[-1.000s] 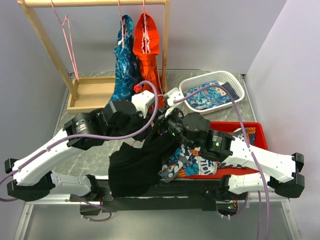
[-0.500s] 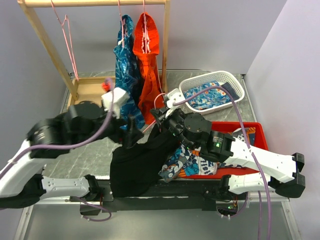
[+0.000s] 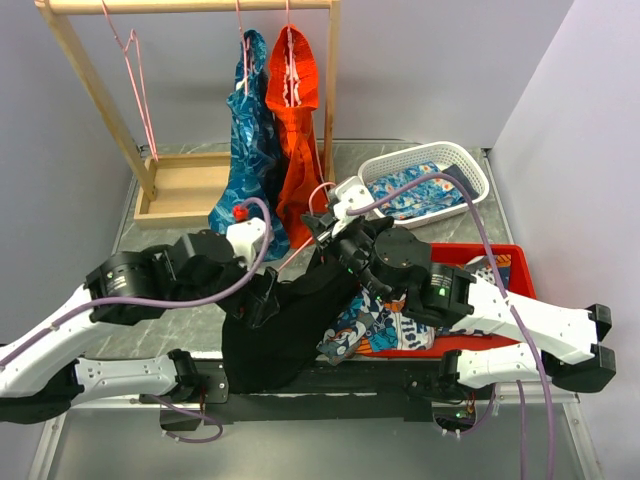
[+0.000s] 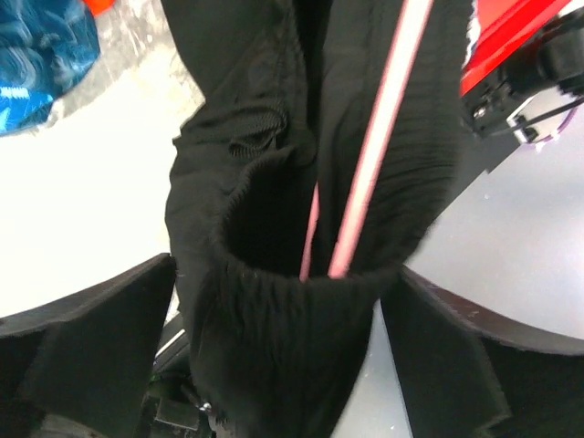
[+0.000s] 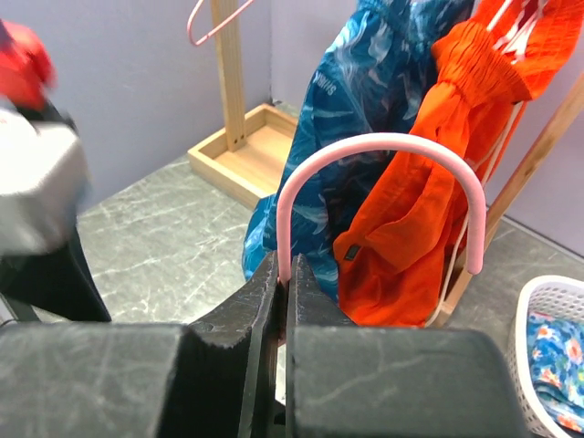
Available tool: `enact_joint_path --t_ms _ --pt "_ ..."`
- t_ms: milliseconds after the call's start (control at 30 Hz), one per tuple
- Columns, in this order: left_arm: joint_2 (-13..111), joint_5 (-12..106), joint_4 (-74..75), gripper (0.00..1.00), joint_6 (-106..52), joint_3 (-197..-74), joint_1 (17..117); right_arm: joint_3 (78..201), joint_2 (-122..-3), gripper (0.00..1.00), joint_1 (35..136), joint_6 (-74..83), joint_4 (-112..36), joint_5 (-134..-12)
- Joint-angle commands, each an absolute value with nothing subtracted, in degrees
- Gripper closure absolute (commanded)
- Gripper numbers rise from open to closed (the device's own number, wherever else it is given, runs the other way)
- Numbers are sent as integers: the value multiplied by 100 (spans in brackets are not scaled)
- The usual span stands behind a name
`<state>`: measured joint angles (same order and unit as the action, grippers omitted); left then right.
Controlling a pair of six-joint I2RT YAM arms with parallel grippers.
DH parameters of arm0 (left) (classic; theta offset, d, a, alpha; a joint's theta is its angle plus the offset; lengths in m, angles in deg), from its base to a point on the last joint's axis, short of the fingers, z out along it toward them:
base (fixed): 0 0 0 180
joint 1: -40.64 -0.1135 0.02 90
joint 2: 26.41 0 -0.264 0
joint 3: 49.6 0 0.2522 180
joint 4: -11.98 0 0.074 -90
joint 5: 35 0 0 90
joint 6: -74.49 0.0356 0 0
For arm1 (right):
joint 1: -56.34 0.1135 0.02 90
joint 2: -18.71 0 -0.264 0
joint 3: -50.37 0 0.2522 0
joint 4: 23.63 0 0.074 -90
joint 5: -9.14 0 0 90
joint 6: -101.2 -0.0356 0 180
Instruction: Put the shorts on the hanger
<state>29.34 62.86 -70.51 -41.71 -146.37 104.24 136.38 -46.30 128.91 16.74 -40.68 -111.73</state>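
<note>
The black shorts [image 3: 290, 330] hang over the table's near edge, threaded on the pink hanger [image 4: 383, 137], whose two wires run down into a fabric opening in the left wrist view. My left gripper [image 3: 262, 295] is open. Its fingers [image 4: 91, 338] stand wide on either side of the shorts [image 4: 274, 347] without pinching them. My right gripper [image 5: 283, 274] is shut on the neck of the hanger, just below its curved hook [image 5: 383, 146]. In the top view this gripper [image 3: 325, 230] sits above the shorts' upper end.
A wooden rack [image 3: 95, 90] stands at the back left. On it hang a blue patterned garment [image 3: 250, 130], an orange-red garment [image 3: 297, 90] and a bare pink hanger [image 3: 135, 70]. A white basket [image 3: 470, 165] and a red bin [image 3: 515, 265] with clothes are on the right.
My left gripper has opened and let go of the shorts, and its arm swung left and then came back beside them. The right gripper keeps its hold on the hanger.
</note>
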Motion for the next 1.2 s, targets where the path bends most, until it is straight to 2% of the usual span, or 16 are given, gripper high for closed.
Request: enact_joint_path --t_ms 0,33,133,233,267,367,567,633,667,733,767,833,867,933,1033,1167 --pt "2835 6142 -6806 10 -4179 -14423 10445 14076 -4571 100 12990 1910 -3818 -11425" --pt "2791 6133 -6736 12 -4179 -14370 10445 14094 -4571 100 12999 1919 -3835 -11434" --pt "2642 6177 -6402 26 -4171 -14177 10445 14129 -4597 100 12999 1954 -3853 -11469" --pt "2484 6195 -6051 48 -4206 -14010 10445 14173 -4641 100 12999 1955 -3853 -11469" --pt "2448 6186 -5945 65 -4214 -13914 10445 14173 -4641 100 12999 1955 -3862 -11469" --pt "2308 6343 -5628 99 -4258 -13720 10445 14226 -4694 100 12999 1946 -3888 -11496" --pt "1816 6502 -5267 99 -4320 -13429 10445 14235 -4773 100 12999 1849 -3932 -11478" --pt "1719 6546 -5329 99 -4329 -13464 10445 14244 -4826 91 12999 1761 -3967 -11452" --pt "1693 6546 -5338 99 -4337 -13464 10445 14270 -4835 80 12999 1735 -3976 -11365" --pt "1631 6537 -5373 99 -4338 -13430 10445 14288 -4870 68 12999 1656 -4011 -11268" --pt "1596 6537 -5382 99 -4338 -13420 10445 14314 -4870 58 12999 1621 -4029 -11198" --pt "1508 6511 -5408 99 -4311 -13394 10445 14349 -4914 49 12999 1542 -4081 -11197" --pt "1473 6494 -5391 99 -4285 -13394 10445 14375 -4922 40 12999 1515 -4099 -11206" --pt "1332 6450 -5355 99 -4250 -13394 10445 14358 -4879 30 12999 1471 -4064 -11276" --pt "1262 6441 -5486 99 -4197 -13525 10445 14279 -4747 21 12990 1349 -3976 -11565" --pt "1227 6520 -5689 99 -4258 -13631 10445 14226 -4510 17 12815 1128 -3975 -12207"
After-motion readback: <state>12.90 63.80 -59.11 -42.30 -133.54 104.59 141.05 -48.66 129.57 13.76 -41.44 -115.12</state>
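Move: The black shorts' waistband, with one end of the hanger in it, lies right between my left hand's open fingers, barely 1 cm ahead, to the right and below. My right hand keeps the hanger's neck pinched, about 10 cm ahead of my left, 11 to its right and 10 higher; from this right hand the waistband is 9 cm back, 10 left, 11 below, and the orange shorts hang about 22 ahead, 7 left, 5 lower. With my left hand I sink 1 to 2 cm and close the fingers, pinching the waistband together with the hanger's end. I then draw it some 3 cm left and a little up, rolling the fingers about 15 degrees flatter towards the right. My right hand holds nearly still until my left has its grip, then opens wide to release the hanger's neck, rising about 1 cm. ##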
